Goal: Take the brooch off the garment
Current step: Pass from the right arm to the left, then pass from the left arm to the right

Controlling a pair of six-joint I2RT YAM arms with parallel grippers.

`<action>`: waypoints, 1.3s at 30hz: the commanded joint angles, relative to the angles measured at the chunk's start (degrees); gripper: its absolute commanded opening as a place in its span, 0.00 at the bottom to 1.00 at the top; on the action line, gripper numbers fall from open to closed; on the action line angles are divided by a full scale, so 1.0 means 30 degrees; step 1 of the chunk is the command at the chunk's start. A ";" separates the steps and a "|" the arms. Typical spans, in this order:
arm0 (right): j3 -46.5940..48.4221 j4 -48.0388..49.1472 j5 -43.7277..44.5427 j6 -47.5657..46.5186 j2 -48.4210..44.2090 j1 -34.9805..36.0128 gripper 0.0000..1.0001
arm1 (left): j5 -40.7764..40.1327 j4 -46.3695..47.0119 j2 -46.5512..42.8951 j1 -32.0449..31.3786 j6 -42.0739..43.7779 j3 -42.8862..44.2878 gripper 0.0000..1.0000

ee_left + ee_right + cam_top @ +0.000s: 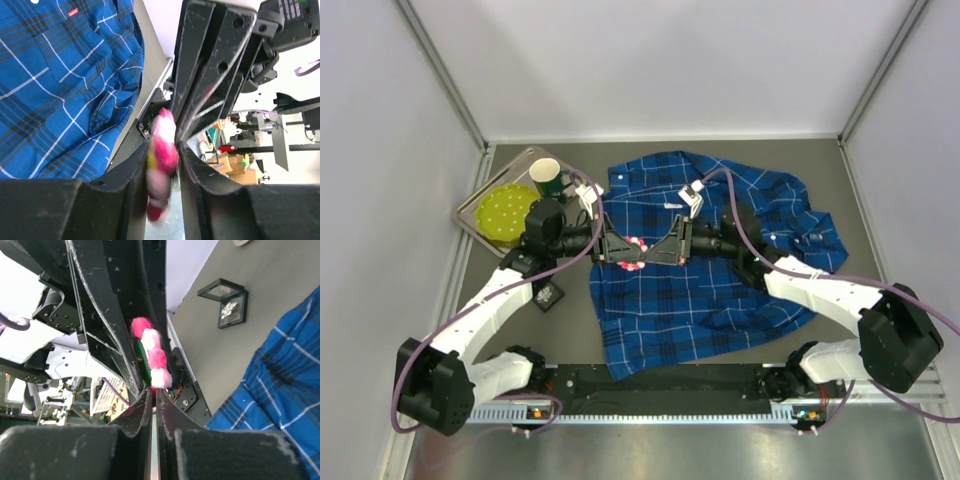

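Note:
The brooch point(632, 249), a fluffy pink and white piece, hangs between my two grippers over the middle of the garment point(700, 300). My left gripper point(623, 250) comes from the left. In the left wrist view its jaws point(162, 152) are closed on the brooch point(162, 155). My right gripper point(652, 248) comes from the right. In the right wrist view it point(156, 390) is shut, and its tips pinch the lower white end of the brooch point(152, 357). The blue plaid garment point(55, 90) lies spread flat below; no cloth shows on the brooch.
A metal tray point(470, 215) at the back left holds a green plate point(505, 212) and a green-and-white cup point(547, 178). A small black display box point(548, 296) lies left of the shirt, also seen in the right wrist view point(225, 307). Walls enclose three sides.

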 commanded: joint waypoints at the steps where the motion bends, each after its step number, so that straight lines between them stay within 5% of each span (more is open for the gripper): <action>1: 0.0374 0.2143 -0.0067 0.0138 0.0143 0.1575 0.00 | -0.0552 0.0686 -0.0265 -0.0489 0.0177 0.0774 0.34; 5: 0.0491 0.2142 -0.0096 0.0138 0.0202 0.1692 0.00 | -0.0640 0.0539 -0.0383 -0.0489 0.0352 0.0832 0.37; 13: 0.0579 0.1586 0.0110 -0.0097 -0.0091 0.1722 0.00 | -0.0728 -0.0750 -0.0470 -0.0489 0.1261 0.1184 0.27; 15: 0.0521 0.1527 0.0196 -0.0126 -0.0149 0.1722 0.00 | -0.0669 -0.0750 -0.0529 -0.0489 0.1232 0.1272 0.33; 17: 0.0520 0.1352 0.0284 -0.0242 -0.0237 0.1722 0.00 | -0.0640 -0.0721 -0.0675 -0.0460 0.1319 0.1389 0.53; 22: 0.0667 0.0212 0.0431 -0.0711 -0.0705 0.1664 0.00 | -0.0845 -0.0779 -0.1085 -0.0431 0.1379 0.1682 0.68; 23: 0.0667 0.0093 0.0431 -0.0886 -0.0764 0.1635 0.00 | -0.0874 -0.0721 -0.1115 -0.0431 0.1291 0.1711 0.85; 25: 0.0638 -0.0141 0.0431 -0.0975 -0.1085 0.1489 0.00 | -0.0787 -0.0750 -0.1115 -0.0431 0.1290 0.1741 0.99; 36: 0.0050 -0.1456 -0.0740 -0.1384 -0.2668 -0.0181 0.00 | 0.0587 -0.0899 -0.1204 0.1209 0.0971 0.1449 0.93; 39: 0.0373 -0.2512 -0.0507 -0.2321 -0.2786 -0.0211 0.00 | 0.1789 0.0712 -0.1057 0.1210 0.0003 0.1302 0.99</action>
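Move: The brooch is already between both grippers: the right fingers are shut on its near edge, with its middle about 4 cm to that hand's left and level with it, and the left fingers are around it, its middle roughly 1 cm to the left hand's right. From the left hand, the clear box is some 24 cm left, 9 cm back and 20 cm below. The middle of the plaid garment lies about 20 cm to its right, also some 20 cm below. The left fingers let go of the brooch and spread wide, the hand rising about 2 cm and easing off leftward late on. The right fingers keep their pinch on the edge; that hand first draws back 2–3 cm and slightly left, then reverses to go up and right by some 2.5 cm each, away from the left gripper. ##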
